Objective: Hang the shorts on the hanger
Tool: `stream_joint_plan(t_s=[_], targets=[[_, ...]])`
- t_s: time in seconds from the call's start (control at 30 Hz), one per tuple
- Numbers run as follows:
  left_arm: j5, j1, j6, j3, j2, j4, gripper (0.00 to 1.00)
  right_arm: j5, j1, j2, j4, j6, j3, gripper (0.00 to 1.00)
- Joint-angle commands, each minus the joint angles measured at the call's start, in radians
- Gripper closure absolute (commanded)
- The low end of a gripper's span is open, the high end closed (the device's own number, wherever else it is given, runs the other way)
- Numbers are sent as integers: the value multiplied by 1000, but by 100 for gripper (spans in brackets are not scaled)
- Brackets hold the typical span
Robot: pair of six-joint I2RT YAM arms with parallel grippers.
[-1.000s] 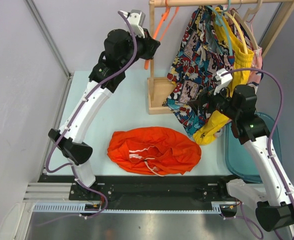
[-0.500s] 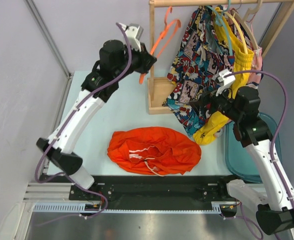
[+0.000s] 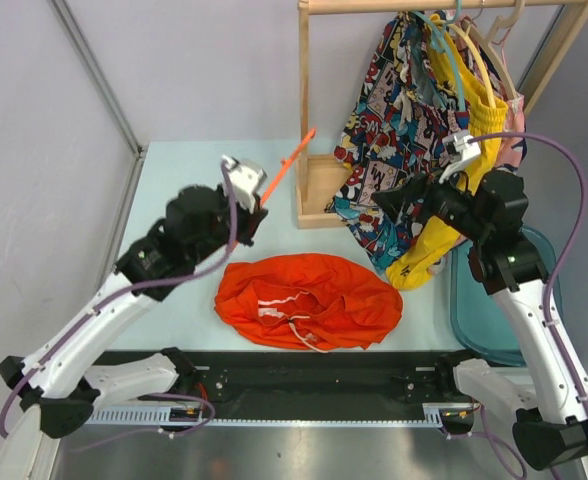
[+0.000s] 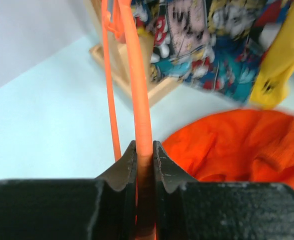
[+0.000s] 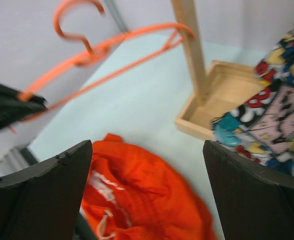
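The orange-red shorts [image 3: 309, 300] lie crumpled on the pale table near its front edge, cream drawstring showing. My left gripper [image 3: 257, 208] is shut on the thin orange hanger [image 3: 289, 160] and holds it above the table, just left of and behind the shorts. In the left wrist view the hanger's bar [image 4: 139, 90] runs up from between my closed jaws [image 4: 144, 156], with the shorts [image 4: 247, 145] to the right. My right gripper [image 3: 392, 202] is open and empty, above the shorts' right end. In the right wrist view it [image 5: 147, 192] is over the shorts [image 5: 147, 200], with the hanger [image 5: 112, 45] beyond.
A wooden rack with a box base [image 3: 319, 190] stands at the back. Comic-print shorts [image 3: 394, 110], yellow shorts [image 3: 479, 125] and other hangers hang from it. A teal tray [image 3: 469, 310] sits at the right. A grey post [image 3: 99, 75] borders the left.
My left arm has taken the orange hanger off the rack rail and swung down and forward to just left of the shorts. My right gripper has shifted slightly back.
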Motion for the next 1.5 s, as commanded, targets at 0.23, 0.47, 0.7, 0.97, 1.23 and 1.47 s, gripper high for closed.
stream_joint_plan(t_s=[0.23,0.47,0.7,0.97,1.23,1.47], targets=[[-619,-226,573,-410,-216,122,100,-135,203,199,165,468,40,3],[-737,-303,732,-544,-357,240,100,-87,326,330,228,579,40,2],[-762,-303,828,-631,-377,397,100,-90,340,472,413,697,102,1],[-766,-301,822,-648,-371,433,100,-89,377,589,481,739,167,33],[-771,-303,812,-635,-362,433,100,-70,392,701,470,794,231,55],[-736,-303,792,-633,-368,338,85,-83,365,715,458,794,288,100]])
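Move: The left gripper already holds the orange hanger near one end. The hanger's hook is about 9 cm ahead, 9 cm to the right and some 11 cm above that gripper. From the open right gripper, the hook lies roughly 20 cm left, 7 cm ahead and 8 cm up. The orange shorts lie some 11 cm back, 16 cm left and 35 cm below the right gripper; the rack's tray, about 15 cm ahead, 12 cm left and equally low. Bring the left gripper down and then left, about 10 cm each, keeping its hold and rolling its left side up some 45 degrees so the hook swings round for the other hand; then hold it there. Meanwhile sweep the open right gripper about 24 cm left and a little down, tipping its fingers down, and shut them on the hanger's hook. ##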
